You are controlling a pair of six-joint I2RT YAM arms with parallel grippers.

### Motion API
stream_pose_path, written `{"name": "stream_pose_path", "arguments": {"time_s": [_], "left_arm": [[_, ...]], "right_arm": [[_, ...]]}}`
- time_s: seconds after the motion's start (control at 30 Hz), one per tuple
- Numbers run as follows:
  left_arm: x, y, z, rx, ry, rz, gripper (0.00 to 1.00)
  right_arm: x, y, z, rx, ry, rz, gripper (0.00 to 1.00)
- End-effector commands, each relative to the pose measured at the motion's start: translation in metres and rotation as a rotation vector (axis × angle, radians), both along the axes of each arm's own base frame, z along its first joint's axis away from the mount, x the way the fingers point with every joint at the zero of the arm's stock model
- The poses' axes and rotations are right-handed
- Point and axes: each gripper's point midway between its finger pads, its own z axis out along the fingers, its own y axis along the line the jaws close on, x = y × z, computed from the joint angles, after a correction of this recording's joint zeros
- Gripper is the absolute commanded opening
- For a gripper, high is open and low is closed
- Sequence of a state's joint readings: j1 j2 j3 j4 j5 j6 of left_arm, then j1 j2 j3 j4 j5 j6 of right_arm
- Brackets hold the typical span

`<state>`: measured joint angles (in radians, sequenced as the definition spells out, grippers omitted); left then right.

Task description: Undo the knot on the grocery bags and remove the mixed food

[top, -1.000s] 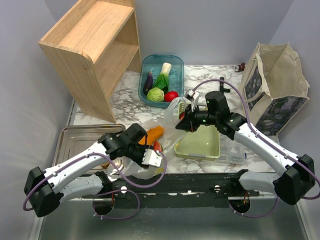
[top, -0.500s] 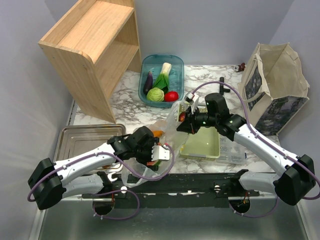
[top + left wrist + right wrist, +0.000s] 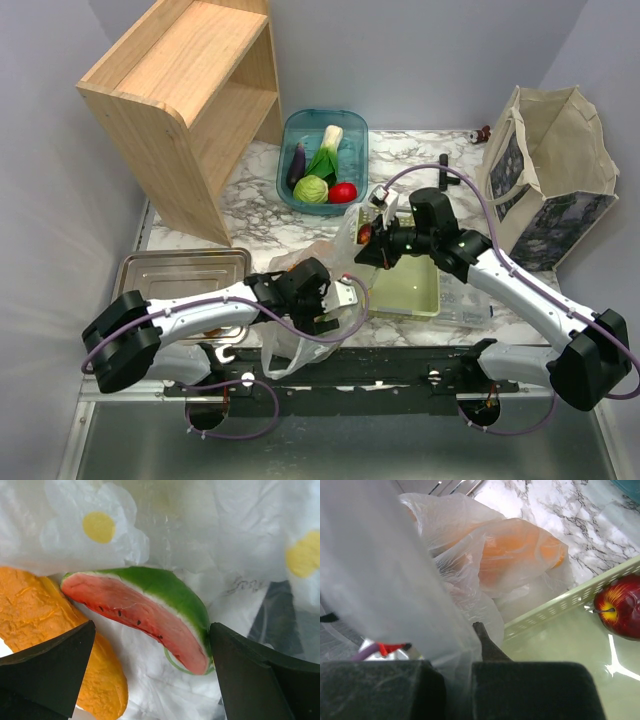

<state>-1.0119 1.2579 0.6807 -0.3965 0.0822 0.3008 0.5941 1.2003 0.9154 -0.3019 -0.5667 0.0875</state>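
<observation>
A translucent grocery bag (image 3: 292,345) lies open at the table's front edge, its plastic (image 3: 165,510) printed with daisies. Inside it lie a watermelon wedge (image 3: 145,605) and an orange-brown bread roll (image 3: 45,615). My left gripper (image 3: 335,298) is in the bag's mouth. It is open (image 3: 152,627), and its black fingers (image 3: 50,670) stand either side of the wedge without touching it. My right gripper (image 3: 368,242) is shut on the bag's upper edge (image 3: 395,580) and holds it up. A dark red apple (image 3: 618,612) lies in the green basket (image 3: 555,611).
A teal bin (image 3: 355,125) at the back holds an eggplant (image 3: 297,163), leafy vegetable (image 3: 326,152), cabbage (image 3: 311,188) and tomato (image 3: 342,192). A wooden shelf (image 3: 180,100) stands back left, a metal tray (image 3: 160,272) front left, a cloth tote (image 3: 550,165) at the right.
My left gripper has opened wide and moved right, into the bag's mouth over the watermelon wedge. The right gripper has kept its hold on the bag's edge, almost still.
</observation>
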Motion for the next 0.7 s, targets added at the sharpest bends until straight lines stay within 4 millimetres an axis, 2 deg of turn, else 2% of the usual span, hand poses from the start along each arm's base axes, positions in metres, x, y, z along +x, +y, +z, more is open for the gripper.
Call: {"name": "stream_pose_path", "arguments": {"time_s": [0.0, 0.17, 0.23, 0.33, 0.47, 0.5, 0.6, 0.67], "left_arm": [[0.018, 0.004, -0.015, 0.105, -0.115, 0.041, 0.99], [0.02, 0.041, -0.057, 0.326, -0.15, 0.011, 0.98], [0.014, 0.045, -0.061, 0.32, -0.127, -0.012, 0.85], [0.007, 0.039, -0.048, 0.24, -0.076, -0.01, 0.45], [0.003, 0.026, -0.014, 0.115, -0.073, -0.013, 0.07], [0.002, 0.024, -0.005, 0.091, -0.077, -0.014, 0.0], [0.005, 0.02, 0.022, 0.011, -0.09, 0.007, 0.0], [-0.002, 0.017, 0.039, -0.054, -0.069, -0.026, 0.0]], "right_arm": [[0.0, -0.008, -0.004, -0.026, -0.02, -0.019, 0.01], [-0.001, -0.01, -0.006, -0.036, -0.025, -0.022, 0.01], [-0.001, -0.011, -0.007, -0.037, -0.024, -0.021, 0.01], [-0.002, -0.012, -0.007, -0.039, -0.023, -0.021, 0.01], [-0.002, -0.012, -0.007, -0.038, -0.025, -0.018, 0.01], [-0.003, -0.012, -0.006, -0.036, -0.027, -0.018, 0.01], [-0.004, -0.012, -0.007, -0.033, -0.023, -0.018, 0.01], [-0.004, -0.012, -0.005, -0.028, -0.023, -0.02, 0.01]]}}
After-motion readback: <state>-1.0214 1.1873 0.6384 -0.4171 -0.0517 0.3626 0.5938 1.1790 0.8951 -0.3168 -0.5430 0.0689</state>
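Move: The watermelon slice lies inside the bag, just ahead of the left hand's open fingers: about 3 cm forward, 2 cm to the right and 3 cm lower. The long orange food lies alongside it, about 8 cm ahead of the hand and 1 cm right, some 4 cm down. The green basket's middle is about 12 cm ahead, 16 cm right and 3 cm lower. From the right hand the slice is roughly 7 cm back, 11 cm left and 16 cm below. The left hand's wide-open fingers shut on one end of the watermelon slice, after sinking and reaching forward some 3 cm to it with a slight wrist tilt. They then take it about 3 cm up and 2 to 3 cm to the left. The right hand nearly stays put, keeping its closed hold on the bag film. ##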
